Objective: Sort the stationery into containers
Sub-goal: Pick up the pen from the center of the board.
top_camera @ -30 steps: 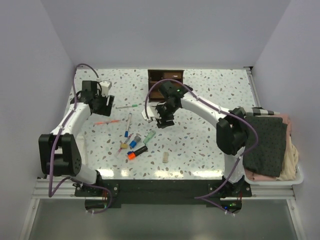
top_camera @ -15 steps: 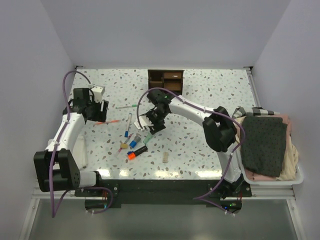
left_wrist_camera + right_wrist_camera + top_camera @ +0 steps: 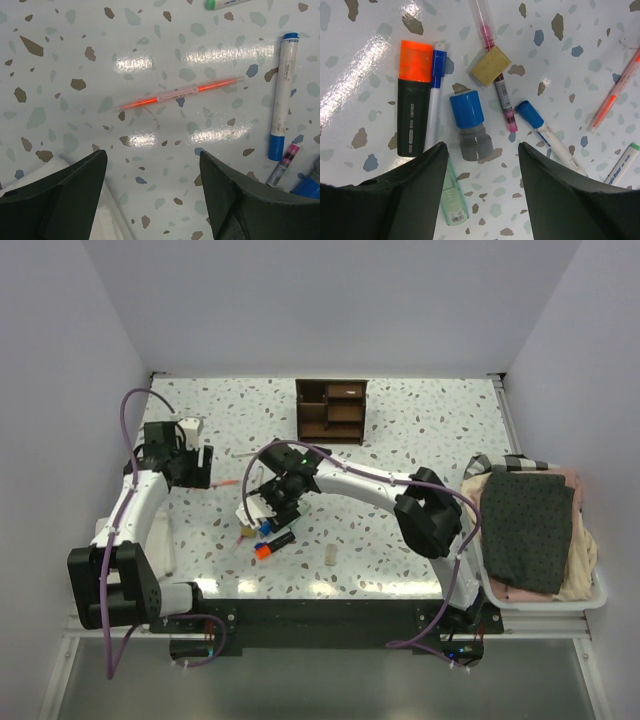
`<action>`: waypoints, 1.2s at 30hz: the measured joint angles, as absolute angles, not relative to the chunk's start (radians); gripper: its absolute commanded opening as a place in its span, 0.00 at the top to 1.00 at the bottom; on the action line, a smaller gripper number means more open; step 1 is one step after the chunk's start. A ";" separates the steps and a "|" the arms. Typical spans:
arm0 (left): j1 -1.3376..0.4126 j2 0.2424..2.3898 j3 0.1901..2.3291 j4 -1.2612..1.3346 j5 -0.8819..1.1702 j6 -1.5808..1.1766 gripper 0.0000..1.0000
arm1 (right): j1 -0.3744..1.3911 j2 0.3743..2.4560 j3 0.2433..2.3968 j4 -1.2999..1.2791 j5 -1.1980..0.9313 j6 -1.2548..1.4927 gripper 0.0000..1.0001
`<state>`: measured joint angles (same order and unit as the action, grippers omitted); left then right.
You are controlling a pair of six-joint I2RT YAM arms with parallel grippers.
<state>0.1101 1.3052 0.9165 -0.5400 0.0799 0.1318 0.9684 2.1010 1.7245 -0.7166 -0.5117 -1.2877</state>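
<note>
The dark brown wooden organizer [image 3: 332, 408] stands at the table's far middle. My right gripper [image 3: 268, 505] [image 3: 481, 160] is open and empty, low over a cluster of stationery: an orange-and-black marker [image 3: 412, 107], a blue-and-grey capped piece [image 3: 470, 125], a tan eraser [image 3: 491, 65], a pink pen [image 3: 504, 105], a blue-capped white pen [image 3: 545, 132] and a green translucent piece [image 3: 454, 205] beside the left finger. My left gripper [image 3: 185, 465] [image 3: 152, 160] is open and empty, above an orange pen [image 3: 182, 93] [image 3: 225, 484].
A second tan block [image 3: 332, 554] lies alone near the front. A white cloth [image 3: 112, 220] lies under my left finger. A pile of dark and pink cloths [image 3: 530, 525] sits in a white tray at the right edge. A blue-capped marker [image 3: 280, 95] lies right of the orange pen.
My right gripper has moved from near the organizer leftward and toward the front, down over the stationery cluster. My left gripper has shifted a little left and toward the front.
</note>
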 measured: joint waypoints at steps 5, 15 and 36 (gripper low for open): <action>0.150 1.306 0.916 -0.540 0.078 0.124 0.21 | 0.995 2.101 1.724 -0.694 -0.477 -1.266 0.37; 0.191 1.415 0.916 -0.532 0.239 0.302 0.37 | 1.003 2.143 1.816 -0.672 -0.416 -1.197 0.39; 0.088 1.760 1.126 -0.612 0.448 0.745 0.55 | 0.751 2.104 1.864 -0.540 -0.462 -0.623 0.41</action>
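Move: The left hand, open and empty, has the orange pen about 6 cm ahead, 3 cm to its right and some 10 cm below. The blue marker lies level with the pen, roughly 10 cm to its right; the green marker stands about 9 cm farther out than the pen and 8 cm to its right. From the right hand the orange pen is about 7 cm ahead, 13 cm to the left and 8 cm down. Downwards, by about 7 cm, the left hand sinks towards the orange pen after a brief drift left, easing about 5 cm right of its start and 4 cm forward while it turns some 40 degrees clockwise and its fingers half close, still empty. The empty right hand swings forward and up, turning clockwise, away from the glue stick and towards the brown shelf box. ##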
